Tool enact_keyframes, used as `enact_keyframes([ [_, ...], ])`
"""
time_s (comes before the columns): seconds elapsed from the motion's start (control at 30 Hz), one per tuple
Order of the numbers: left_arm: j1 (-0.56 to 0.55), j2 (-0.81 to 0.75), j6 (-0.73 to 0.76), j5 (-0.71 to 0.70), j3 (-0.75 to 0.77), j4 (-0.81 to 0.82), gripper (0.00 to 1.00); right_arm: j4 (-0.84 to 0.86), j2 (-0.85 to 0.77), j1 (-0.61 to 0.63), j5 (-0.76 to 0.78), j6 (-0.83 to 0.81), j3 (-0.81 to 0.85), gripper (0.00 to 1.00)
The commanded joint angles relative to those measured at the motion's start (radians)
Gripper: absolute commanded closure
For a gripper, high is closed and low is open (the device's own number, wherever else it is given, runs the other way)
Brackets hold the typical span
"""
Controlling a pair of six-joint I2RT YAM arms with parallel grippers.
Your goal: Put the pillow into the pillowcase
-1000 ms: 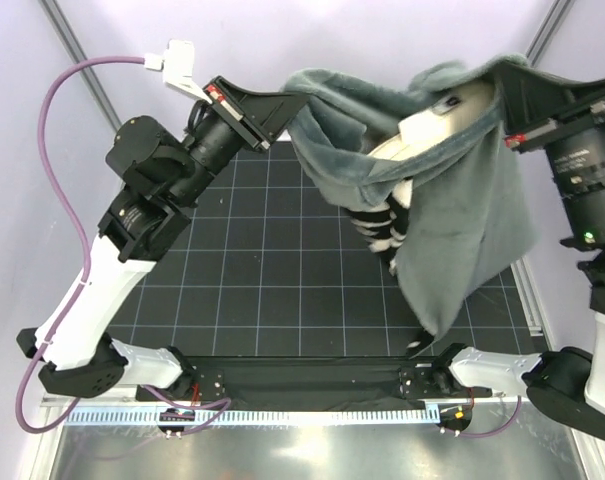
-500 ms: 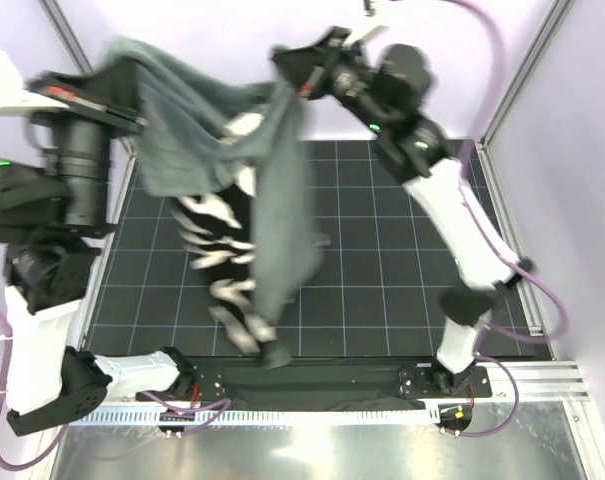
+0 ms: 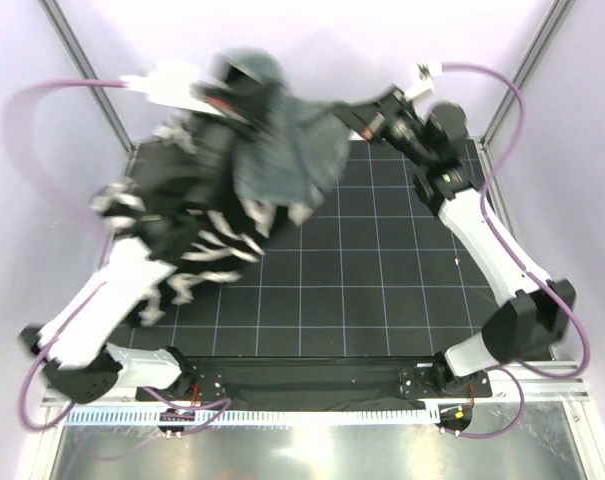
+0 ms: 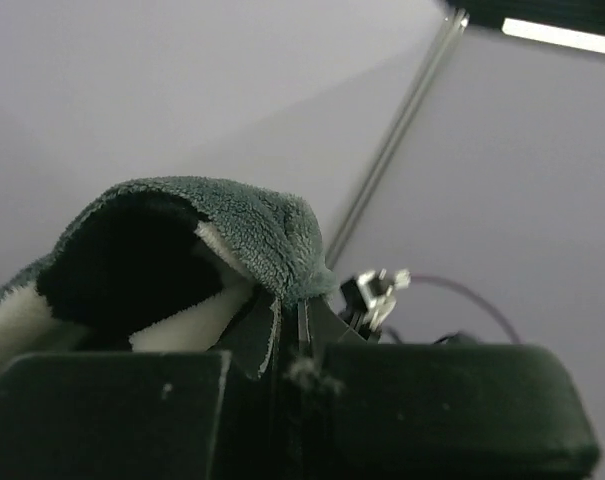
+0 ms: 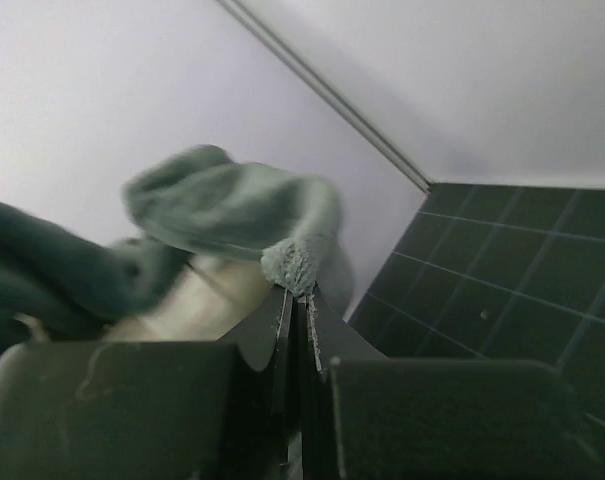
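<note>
Both grippers hold the pillowcase [image 3: 287, 150] in the air over the back left of the mat. Its plush grey side hangs between them and its zebra-striped side [image 3: 214, 238] trails down under the blurred left arm. My left gripper [image 3: 222, 95] is shut on a grey edge of the case [image 4: 272, 225], its tips [image 4: 300, 305] pinching the fabric. My right gripper [image 3: 360, 115] is likewise shut on a grey fold [image 5: 294, 262], tips [image 5: 297, 290] together. The cream pillow [image 4: 187, 320] shows inside the case's mouth, and again in the right wrist view [image 5: 207, 295]. From above it is hidden.
A black gridded mat [image 3: 382, 270] covers the table under the hanging fabric. Metal frame posts [image 3: 77, 60] stand at the back corners before pale walls. A purple cable [image 3: 42, 95] loops off the left arm, another off the right arm [image 3: 502, 95].
Both arms swung the case left from the right side, then back toward the middle. The left gripper now sits at back centre-left, the right one lower beside it; both grips held.
</note>
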Motion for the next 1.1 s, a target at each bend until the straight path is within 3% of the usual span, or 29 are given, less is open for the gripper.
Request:
enact_keyframes([
  [0.0, -0.071, 0.072, -0.111, 0.041, -0.288, 0.247, 0.99, 0.279, -0.133, -0.108, -0.057, 0.049, -0.294, 0.92],
  [0.13, -0.160, 0.230, -0.134, -0.038, -0.435, 0.373, 1.00, 0.241, -0.198, -0.294, -0.119, 0.018, -0.529, 0.92],
  [0.2, -0.215, 0.302, -0.145, -0.046, -0.436, 0.413, 1.00, 0.249, -0.230, -0.354, -0.133, 0.008, -0.662, 0.91],
  [0.33, -0.303, 0.460, -0.134, -0.085, -0.358, 0.459, 0.99, 0.171, -0.255, -0.553, -0.177, -0.069, -0.767, 0.91],
  [0.47, -0.364, 0.635, -0.107, -0.095, -0.214, 0.444, 1.00, -0.076, -0.258, -0.682, -0.113, -0.193, -0.727, 0.65],
  [0.5, -0.372, 0.664, -0.098, -0.098, -0.157, 0.438, 1.00, -0.128, -0.267, -0.705, -0.040, -0.201, -0.700, 0.46],
  [0.57, -0.389, 0.709, -0.090, -0.106, -0.105, 0.426, 0.99, -0.243, -0.278, -0.728, 0.007, -0.221, -0.677, 0.33],
  [0.6, -0.390, 0.746, -0.093, -0.105, -0.069, 0.417, 0.99, -0.288, -0.287, -0.754, 0.060, -0.236, -0.633, 0.01],
  [0.7, -0.392, 0.798, -0.102, -0.100, -0.025, 0.415, 0.98, -0.568, -0.328, -0.785, 0.192, -0.301, -0.509, 0.00],
  [0.8, -0.392, 0.871, -0.113, -0.077, 0.024, 0.397, 0.97, -0.718, -0.385, -0.797, 0.387, -0.322, -0.415, 0.00],
  [0.93, -0.392, 0.985, -0.163, -0.022, 0.153, 0.366, 0.96, -0.756, -0.485, -0.799, 0.536, -0.322, -0.401, 0.00],
  [1.0, -0.392, 1.034, -0.194, 0.010, 0.202, 0.351, 0.86, -0.750, -0.543, -0.799, 0.574, -0.310, -0.420, 0.00],
  [1.03, -0.390, 1.086, -0.199, 0.049, 0.228, 0.320, 0.61, -0.741, -0.560, -0.799, 0.588, -0.310, -0.430, 0.00],
  [1.07, -0.390, 1.108, -0.203, 0.073, 0.298, 0.293, 0.48, -0.730, -0.583, -0.799, 0.596, -0.308, -0.448, 0.00],
])
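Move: Beneath and to the right of both hands, which already pinch the rim of the grey mouth high in the air, the bare right part of the table awaits: from the left hand some 35 cm right, level in reach and about 60 cm down; from the right hand about 18 cm right, 12 cm back and 43 cm down. The swinging striped pillowcase body hangs about 13 cm back, 9 cm left and 25 cm below the left hand. Swinging the pillowcase over, both hands sweep right and fast down towards the table's right side. The left travels about 40 cm each way, its fingers tipping down, and begins to open at the grey rim only at the end. The right drops nearly 30 cm, opens wide and lets go, then goes on right, rising and drawing back, turned clockwise. ##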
